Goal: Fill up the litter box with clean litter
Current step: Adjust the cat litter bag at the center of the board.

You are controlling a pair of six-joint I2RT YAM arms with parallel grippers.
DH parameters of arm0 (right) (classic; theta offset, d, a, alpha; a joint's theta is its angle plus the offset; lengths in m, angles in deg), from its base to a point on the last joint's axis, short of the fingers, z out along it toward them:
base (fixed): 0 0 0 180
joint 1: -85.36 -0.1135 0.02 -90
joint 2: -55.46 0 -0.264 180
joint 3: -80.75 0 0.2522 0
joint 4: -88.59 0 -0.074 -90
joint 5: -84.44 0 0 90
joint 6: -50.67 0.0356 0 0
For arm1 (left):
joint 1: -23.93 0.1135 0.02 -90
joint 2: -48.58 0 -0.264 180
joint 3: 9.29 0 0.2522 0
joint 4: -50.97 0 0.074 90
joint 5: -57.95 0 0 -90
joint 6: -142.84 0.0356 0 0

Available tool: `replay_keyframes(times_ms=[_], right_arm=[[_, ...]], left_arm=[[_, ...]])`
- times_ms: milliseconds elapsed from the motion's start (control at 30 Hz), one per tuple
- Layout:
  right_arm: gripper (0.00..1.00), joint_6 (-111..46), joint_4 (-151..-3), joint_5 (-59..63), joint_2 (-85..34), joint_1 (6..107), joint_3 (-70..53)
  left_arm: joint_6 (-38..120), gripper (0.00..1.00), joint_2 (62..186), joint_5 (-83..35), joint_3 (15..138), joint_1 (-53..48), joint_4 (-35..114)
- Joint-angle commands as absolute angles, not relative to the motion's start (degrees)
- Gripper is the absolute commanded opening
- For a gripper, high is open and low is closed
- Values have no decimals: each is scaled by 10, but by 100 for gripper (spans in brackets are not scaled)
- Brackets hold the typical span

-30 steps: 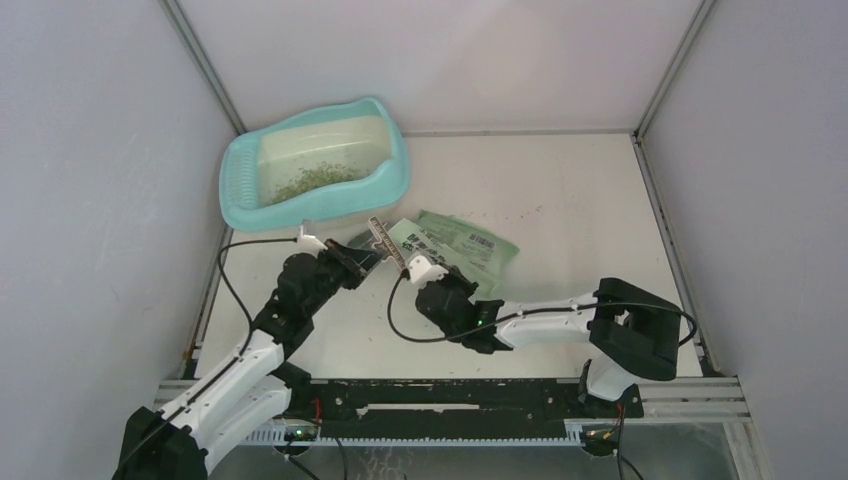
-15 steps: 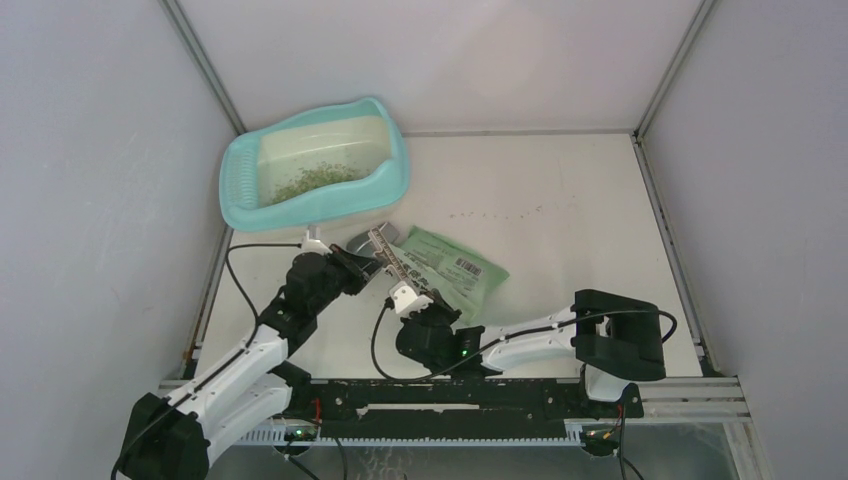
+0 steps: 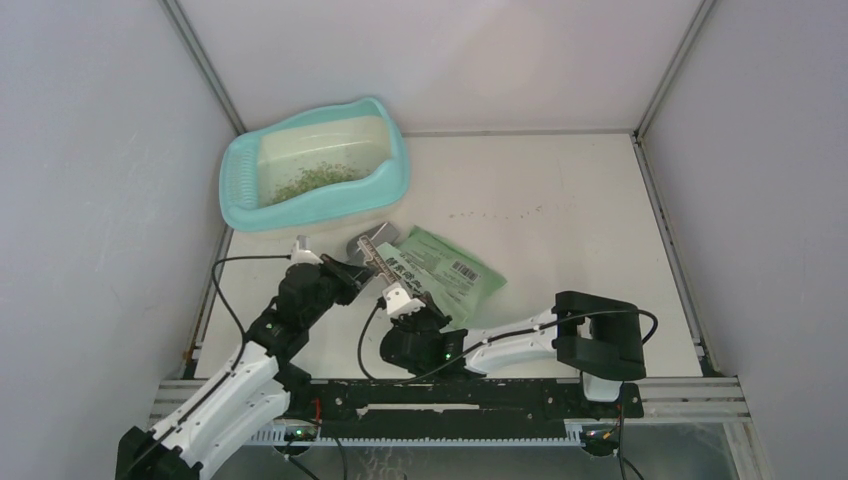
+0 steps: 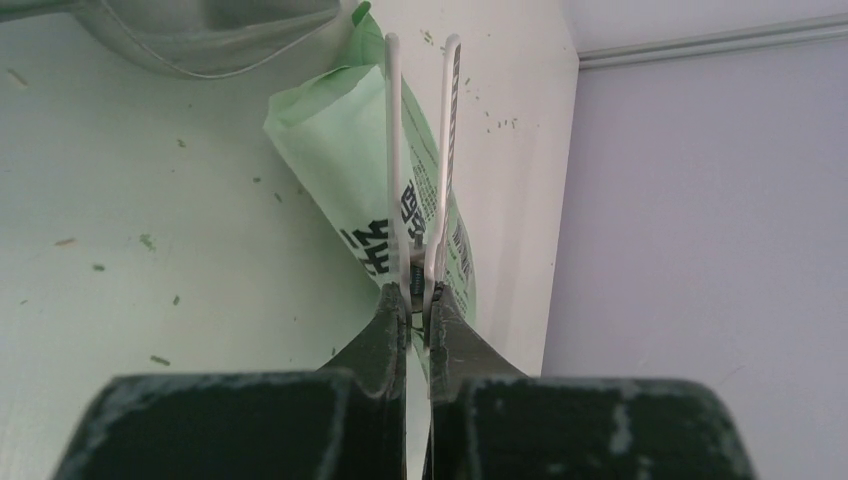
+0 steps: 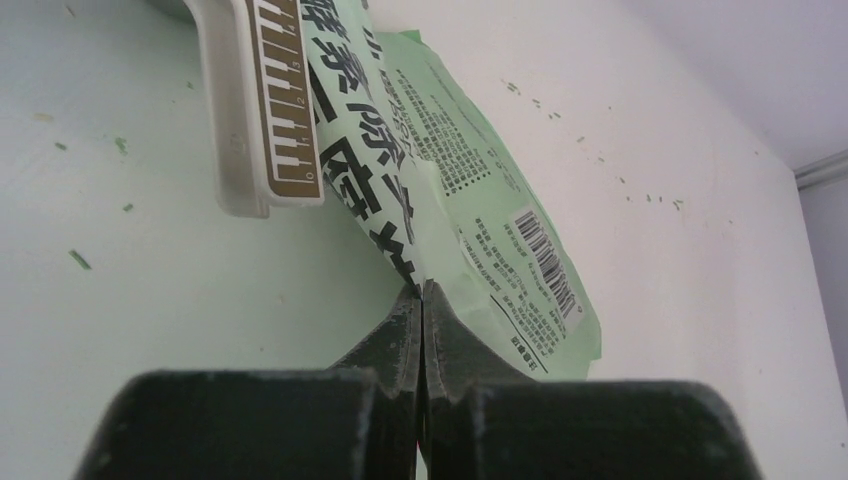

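The turquoise litter box point(image 3: 398, 160) stands at the far left, with a patch of pale green litter point(image 3: 315, 180) on its cream floor. In front of it lies a flat green printed bag point(image 3: 445, 272) point(image 5: 480, 220) point(image 4: 345, 150). My right gripper point(image 3: 405, 300) point(image 5: 422, 295) is shut on the bag's near edge. My left gripper point(image 3: 350, 272) point(image 4: 418, 305) is shut on the spring end of a white clip point(image 4: 420, 170) point(image 5: 265, 120) point(image 3: 385, 262), whose two thin arms reach over the bag's left end.
A grey metal scoop point(image 3: 365, 243) point(image 4: 220, 30) lies between the litter box and the bag. Loose granules point(image 3: 495, 212) are scattered across the table's middle. Grey walls close the left, back and right sides.
My right gripper has drawn back toward the near left, dragging the bag with it. The left gripper and clip moved slightly nearer as well.
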State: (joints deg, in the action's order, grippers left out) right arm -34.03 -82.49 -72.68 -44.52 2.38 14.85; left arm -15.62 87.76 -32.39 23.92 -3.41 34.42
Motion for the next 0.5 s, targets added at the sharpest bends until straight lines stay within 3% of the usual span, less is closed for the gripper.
replay_keyframes(times_ms=[0,267,333,400,467], right_arm=[[0,-303,-846,-741,-451,11,105],[0,-293,-855,-626,-467,-9,70],[13,-301,-857,-539,-469,-11,66],[39,-297,-843,-483,-465,-11,63],[49,-289,-817,-434,-450,-8,67]], left_arm=[[-162,4,825,-358,223,-38,279],[-162,4,783,-390,209,-37,239],[-159,4,764,-405,206,-37,221],[-153,4,762,-413,206,-37,210],[-149,3,765,-416,205,-36,203]])
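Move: The litter bag's middle lies about 5 cm to the right gripper's right, 4 cm farther out and some 5 cm lower; these fingers already pinch its folded edge. The clip's middle is about 8 cm to their left and 7 cm ahead. From the left gripper, which holds the clip, the bag's middle is level ahead, about 14 cm right and 7 cm below. The scoop's pan lies about 6 cm straight ahead of the left gripper, 8 cm below. Keep the left gripper shut on the clip and draw it left, down and back, some 5 cm in all. Carry the right gripper left with it, still pinching the bag's edge at first; then open those fingers a little under halfway, let go, and hurry on left and back towards the left hand, about 8 cm altogether, turning counter-clockwise and tipping down slightly. ##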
